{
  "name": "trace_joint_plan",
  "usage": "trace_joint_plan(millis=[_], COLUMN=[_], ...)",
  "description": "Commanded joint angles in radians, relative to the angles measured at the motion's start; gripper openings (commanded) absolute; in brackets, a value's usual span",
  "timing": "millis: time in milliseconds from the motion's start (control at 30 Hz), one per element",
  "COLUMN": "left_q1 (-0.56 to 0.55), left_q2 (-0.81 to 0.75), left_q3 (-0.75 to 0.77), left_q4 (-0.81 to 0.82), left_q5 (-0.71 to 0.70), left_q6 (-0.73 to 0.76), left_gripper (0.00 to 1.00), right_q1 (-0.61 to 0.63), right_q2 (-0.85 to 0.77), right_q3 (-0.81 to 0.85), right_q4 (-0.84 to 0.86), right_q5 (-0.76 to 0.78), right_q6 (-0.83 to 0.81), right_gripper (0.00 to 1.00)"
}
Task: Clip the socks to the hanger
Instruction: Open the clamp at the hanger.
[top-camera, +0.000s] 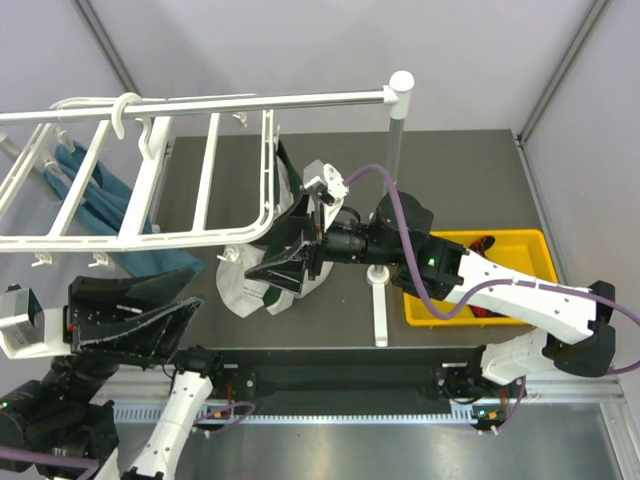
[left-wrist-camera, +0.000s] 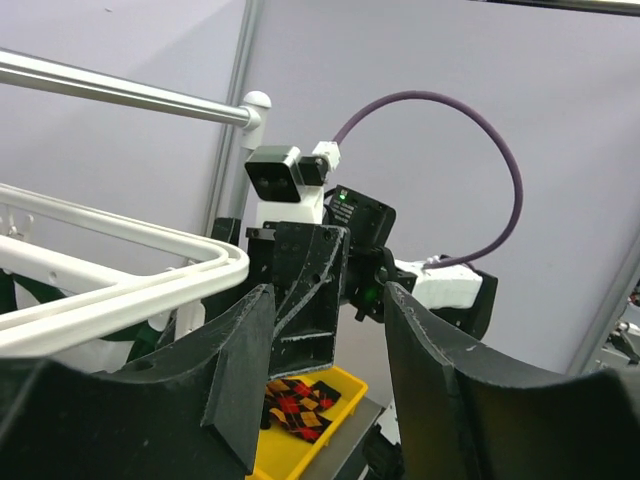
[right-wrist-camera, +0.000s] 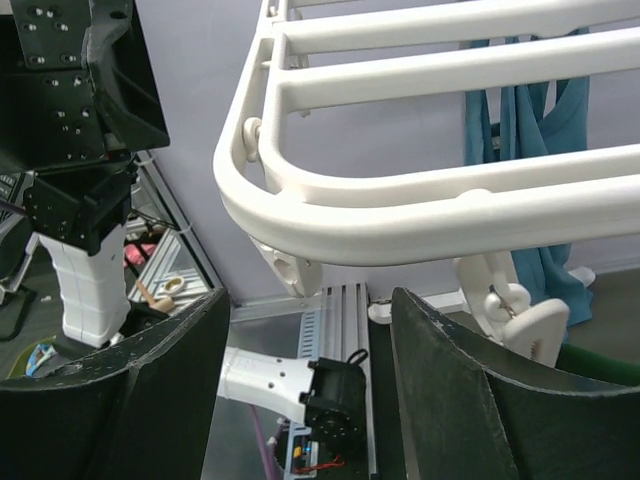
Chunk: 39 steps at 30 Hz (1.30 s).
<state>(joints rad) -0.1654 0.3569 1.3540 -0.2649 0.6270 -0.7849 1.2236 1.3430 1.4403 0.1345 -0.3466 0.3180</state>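
The white hanger (top-camera: 150, 235) hangs from the silver rail, its rounded corner close above my right gripper (right-wrist-camera: 310, 390). Teal-green socks (top-camera: 95, 195) hang at its left side and also show in the right wrist view (right-wrist-camera: 520, 130). White-grey socks (top-camera: 240, 295) hang below its right corner. Argyle socks (left-wrist-camera: 300, 400) lie in the yellow bin (top-camera: 520, 245). My right gripper (top-camera: 255, 270) stands open and empty beside the white-grey socks, under a small clip (right-wrist-camera: 290, 265). My left gripper (top-camera: 180, 320) is open and empty below the hanger's near rim (left-wrist-camera: 130, 280), facing the right gripper.
A silver rail (top-camera: 250, 100) with a white end cap rests on a post (top-camera: 380, 290) that stands between the hanger and the yellow bin. A second clip (right-wrist-camera: 520, 315) hangs by the right gripper's right finger. Grey walls close in the back.
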Motion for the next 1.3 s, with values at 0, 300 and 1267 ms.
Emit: trace_joint_plan(millis=[0, 300, 1267], left_q1=[0.021, 0.033, 0.072], left_q2=[0.030, 0.010, -0.032], left_q3=[-0.006, -0.041, -0.069], left_q4=[0.052, 0.052, -0.002], left_q5=[-0.030, -0.041, -0.098], left_q6=[-0.039, -0.051, -0.056], left_gripper=[0.52, 0.52, 0.51], right_q1=[0.005, 0.024, 0.053], right_q2=[0.019, 0.041, 0.088], right_q3=[0.042, 0.032, 0.058], right_q4=[0.085, 0.131, 0.217], right_q5=[-0.028, 0.035, 0.012], right_q6=[0.015, 0.023, 0.067], right_gripper=[0.65, 0.65, 0.31])
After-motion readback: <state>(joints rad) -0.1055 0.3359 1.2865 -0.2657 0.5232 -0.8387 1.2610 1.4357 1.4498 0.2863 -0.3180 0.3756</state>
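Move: The white clamp hangs under the hanger's near-right corner, about 4 cm to the right gripper's left and roughly level with it in reach and height. The hanger corner arches some 3 cm left of and 4 cm above that gripper; the clamp with the green-and-grey sock is about 7 cm farther out and 2 cm to its left. From the left gripper, the corner clamp lies roughly 7 cm ahead, 8 cm right and slightly above. Slide the right gripper about 3 cm to the left, under the hanger corner, until its fingers straddle the corner clamp, then narrow them from roughly two-thirds open to one-third to squeeze the clamp. Meanwhile bring the left gripper some 3 cm forward towards the same corner, fingers kept about half open, touching nothing. ##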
